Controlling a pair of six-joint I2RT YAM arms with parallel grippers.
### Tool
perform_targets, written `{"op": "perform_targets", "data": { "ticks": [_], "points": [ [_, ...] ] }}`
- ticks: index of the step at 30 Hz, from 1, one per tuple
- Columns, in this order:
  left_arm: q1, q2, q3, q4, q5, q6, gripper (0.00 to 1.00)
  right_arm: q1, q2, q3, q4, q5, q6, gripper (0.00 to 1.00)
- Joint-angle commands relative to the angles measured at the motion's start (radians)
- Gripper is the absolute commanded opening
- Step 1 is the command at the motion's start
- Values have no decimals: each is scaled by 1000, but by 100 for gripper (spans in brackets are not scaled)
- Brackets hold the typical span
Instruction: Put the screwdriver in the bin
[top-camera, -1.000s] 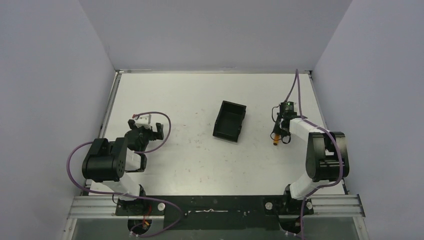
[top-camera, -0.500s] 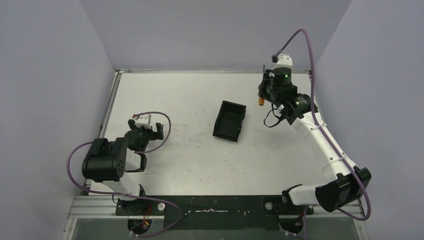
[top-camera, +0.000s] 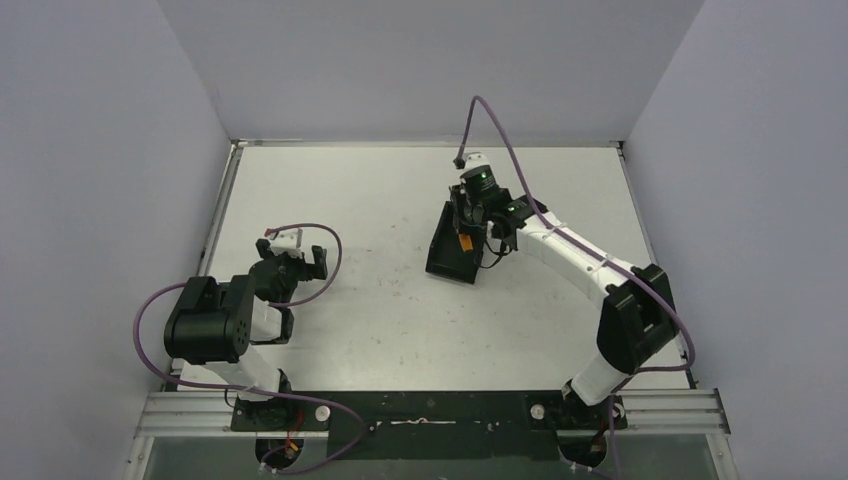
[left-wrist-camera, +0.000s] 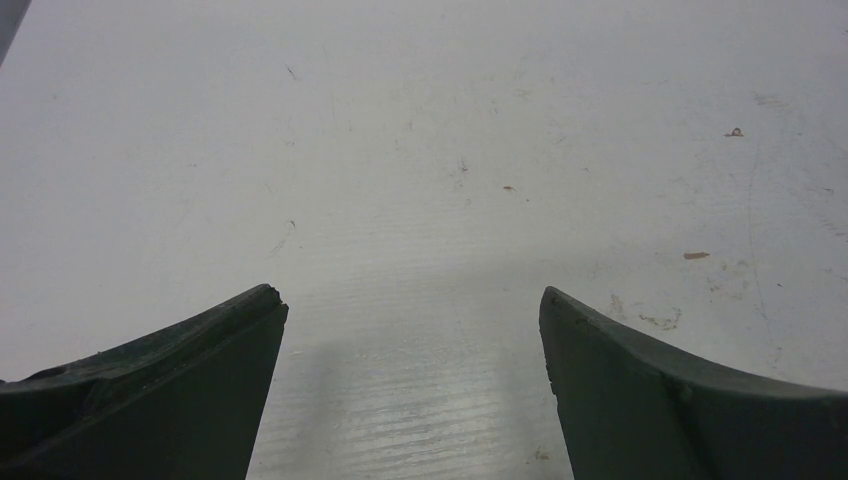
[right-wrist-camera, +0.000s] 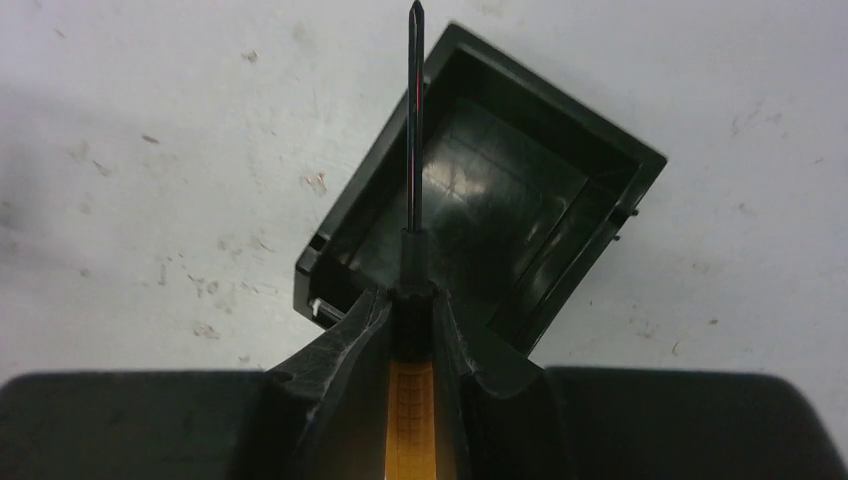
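Note:
My right gripper (right-wrist-camera: 411, 300) is shut on the screwdriver (right-wrist-camera: 414, 110): the orange handle sits between the fingers and the thin dark shaft sticks out forward over the bin's left wall. The bin (right-wrist-camera: 585, 195), a small black open tray, lies directly below, turned at an angle. From above, the right gripper (top-camera: 466, 236) hangs over the bin (top-camera: 447, 262) with the orange handle of the screwdriver (top-camera: 465, 241) showing inside its outline. My left gripper (left-wrist-camera: 412, 310) is open over bare table, nothing between its fingers; in the top view the left gripper (top-camera: 292, 256) rests at the left side.
White table (top-camera: 380, 300) with small scuffs and specks, walled by grey panels on three sides. A raised rail (top-camera: 222, 200) runs along the left table edge. The purple cable (top-camera: 510, 150) arcs above the right arm.
The right arm has carried the screwdriver from the right side of the table, up past the far right, and leftward to over the bin. The left arm has not moved.

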Motion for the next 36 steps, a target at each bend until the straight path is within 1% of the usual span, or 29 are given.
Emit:
{"op": "perform_targets", "data": {
  "ticks": [1, 6, 11, 13, 18, 19, 20, 22, 26, 28, 34, 36],
  "points": [
    [-3, -14, 12, 29, -2, 7, 97, 11, 43, -25, 19, -22, -8, 0],
    [-3, -13, 12, 29, -2, 6, 97, 10, 119, -33, 43, -47, -12, 0],
    [-3, -14, 12, 32, -2, 6, 97, 8, 216, 28, -15, 30, 4, 0],
    [-3, -15, 12, 32, -1, 6, 97, 8, 228, 30, -17, 63, 14, 0],
    [-3, -15, 12, 31, -2, 6, 97, 8, 238, 21, 3, 83, 24, 0],
    [-3, -14, 12, 31, -2, 4, 97, 8, 241, 21, 6, 83, 24, 3],
    [-3, -14, 12, 31, -3, 5, 97, 7, 245, 23, 7, 83, 25, 9],
    [-3, -13, 12, 31, -2, 6, 97, 8, 252, 31, 0, 84, 27, 23],
    [-3, -13, 12, 31, -2, 6, 97, 11, 242, 46, -14, 91, 29, 41],
    [-3, -13, 12, 31, -2, 6, 97, 13, 228, 58, -21, 99, 27, 52],
    [-3, -15, 12, 30, -2, 4, 97, 24, 149, 96, -29, 99, 4, 60],
    [-3, -13, 12, 31, -2, 6, 97, 24, 111, 104, -28, 92, -6, 69]
  ]
}}
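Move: The right hand already holds the screwdriver above the bin, with the shaft pointing mostly ahead. The bin's middle lies about 2 cm ahead of that hand, 1 cm to its left and some 15 cm below. Nothing else stands near. From the idle left hand the bin is roughly 47 cm to the right, about 2 cm ahead and 3 cm lower. Keeping its pinch on the screwdriver, the right hand lowers it some 11 cm almost straight down towards the bin, fast at first and then easing, while the fingers tip about 15 degrees steeper. Low over the bin the fingers open and let go of the screwdriver, then the hand lifts about 2 cm, still opening. ##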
